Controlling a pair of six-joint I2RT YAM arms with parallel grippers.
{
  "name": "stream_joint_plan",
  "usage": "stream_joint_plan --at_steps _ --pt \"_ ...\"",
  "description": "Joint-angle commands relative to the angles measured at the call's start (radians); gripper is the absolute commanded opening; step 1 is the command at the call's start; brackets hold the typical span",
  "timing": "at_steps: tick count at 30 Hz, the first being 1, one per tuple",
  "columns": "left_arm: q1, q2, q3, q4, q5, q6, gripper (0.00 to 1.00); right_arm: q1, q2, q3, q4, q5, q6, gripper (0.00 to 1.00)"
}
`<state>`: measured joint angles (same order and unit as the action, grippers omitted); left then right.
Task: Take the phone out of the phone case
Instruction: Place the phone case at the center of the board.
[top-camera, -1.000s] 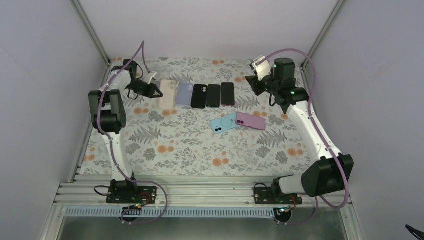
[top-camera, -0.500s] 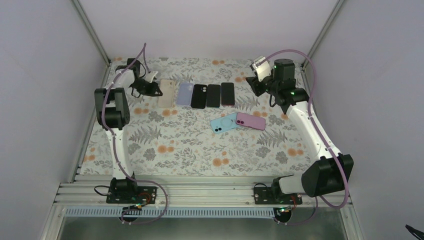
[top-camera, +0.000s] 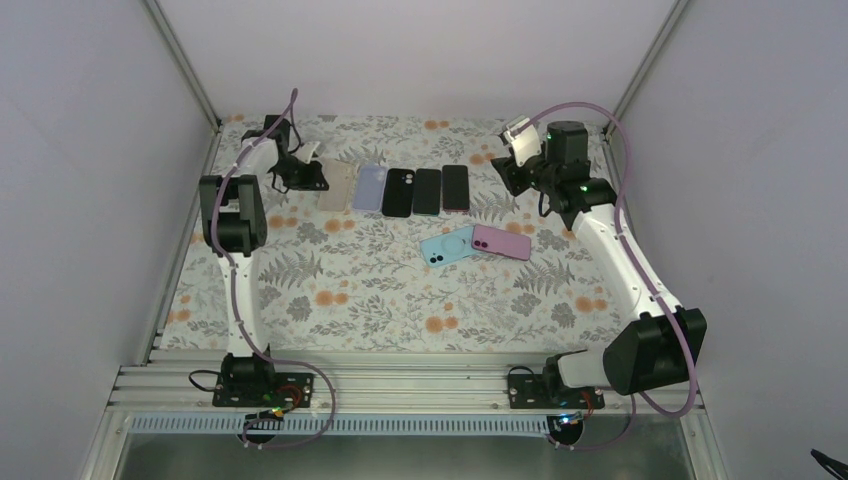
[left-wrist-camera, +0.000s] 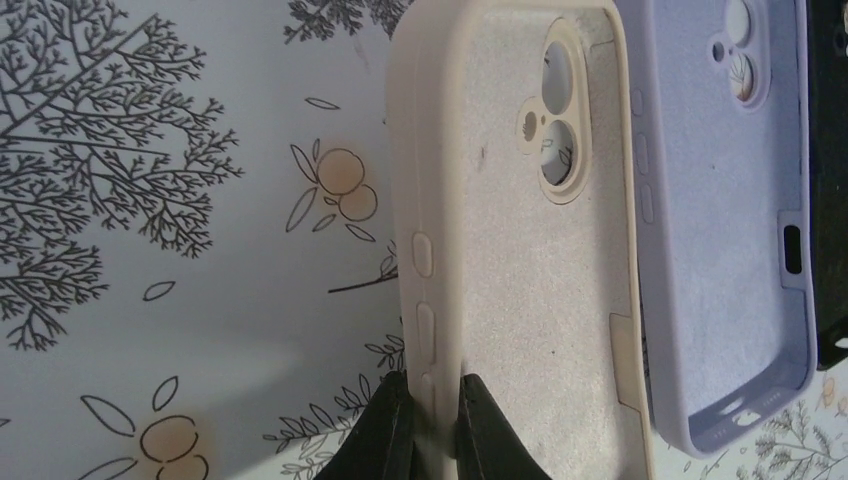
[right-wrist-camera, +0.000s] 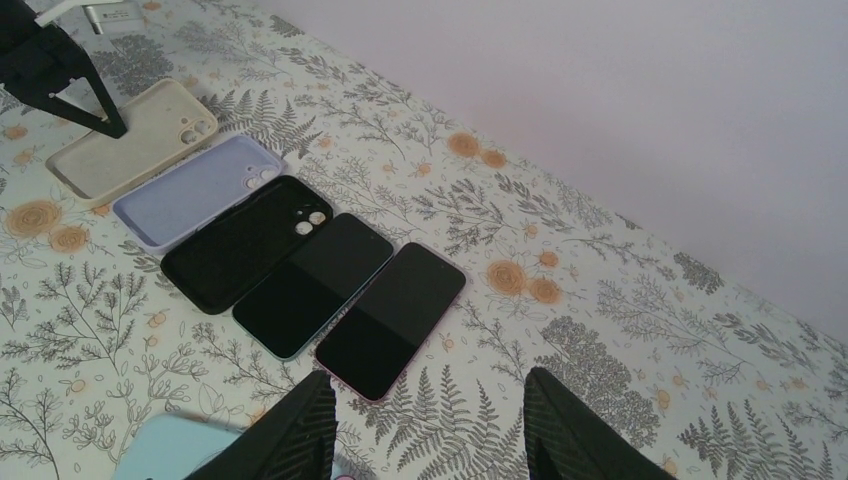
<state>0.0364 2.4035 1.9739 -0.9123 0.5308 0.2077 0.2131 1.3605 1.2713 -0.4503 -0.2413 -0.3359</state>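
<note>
A cream phone case (left-wrist-camera: 530, 260) lies empty with its inside up at the left end of a row (top-camera: 338, 186). My left gripper (left-wrist-camera: 435, 405) is shut on the case's left side wall, one finger inside and one outside (top-camera: 316, 184). Beside it lie an empty lavender case (left-wrist-camera: 720, 220), an empty black case (right-wrist-camera: 245, 240) and two phones with dark screens up (right-wrist-camera: 310, 285) (right-wrist-camera: 390, 320). My right gripper (right-wrist-camera: 430, 430) hovers open and holds nothing above the mat near the pink-edged phone (top-camera: 512, 168).
A light blue phone or case (top-camera: 447, 246) and a pink one (top-camera: 502, 242) lie backs up mid-table, touching at a corner. Whether either holds a phone I cannot tell. White walls close the back and sides. The flowered mat (top-camera: 380, 290) covers the table.
My left arm has swung to the right, keeping its hold on the cream case, which now sits closer to the lavender one. The right fingers have spread slightly.
</note>
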Motion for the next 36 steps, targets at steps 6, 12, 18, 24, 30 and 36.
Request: stream_joint_plan --at_steps 6,12,18,24,30,36 --pt "-0.007 0.079 0.021 0.102 -0.097 -0.081 0.02 -0.011 -0.024 -0.012 0.004 0.005 0.006 0.44" --pt "-0.013 0.075 0.004 0.099 -0.104 -0.083 0.02 -0.012 -0.024 -0.01 0.004 0.006 0.005 0.44" --pt "-0.014 0.052 -0.028 0.107 -0.126 -0.095 0.12 -0.012 -0.026 -0.009 0.0 0.008 0.002 0.45" --pt "-0.013 0.025 -0.047 0.104 -0.153 -0.097 0.26 -0.012 -0.024 -0.01 -0.017 0.003 -0.012 0.69" --pt "-0.009 -0.023 -0.087 0.107 -0.175 -0.108 0.36 -0.027 -0.015 -0.01 -0.06 -0.042 -0.05 0.92" --pt "0.008 -0.118 -0.14 0.138 -0.148 -0.109 0.65 -0.065 0.02 -0.008 -0.158 -0.171 -0.185 0.99"
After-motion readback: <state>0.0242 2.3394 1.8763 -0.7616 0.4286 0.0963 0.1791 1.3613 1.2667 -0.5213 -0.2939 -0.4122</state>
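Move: The beige case is still pinched by its left wall in the left hand, its middle about 4 cm to the right, level fore-and-aft and 1 cm lower. The lavender case lies some 13 cm to the right and 1 cm nearer the base; the black case is about 21 cm right and 2 cm back. From the right hand, the beige case is about 46 cm left, 11 cm ahead and 27 cm below. Left hand eases forward about 2 cm, releasing the beige case's left wall; the idle right hand opens wide. ##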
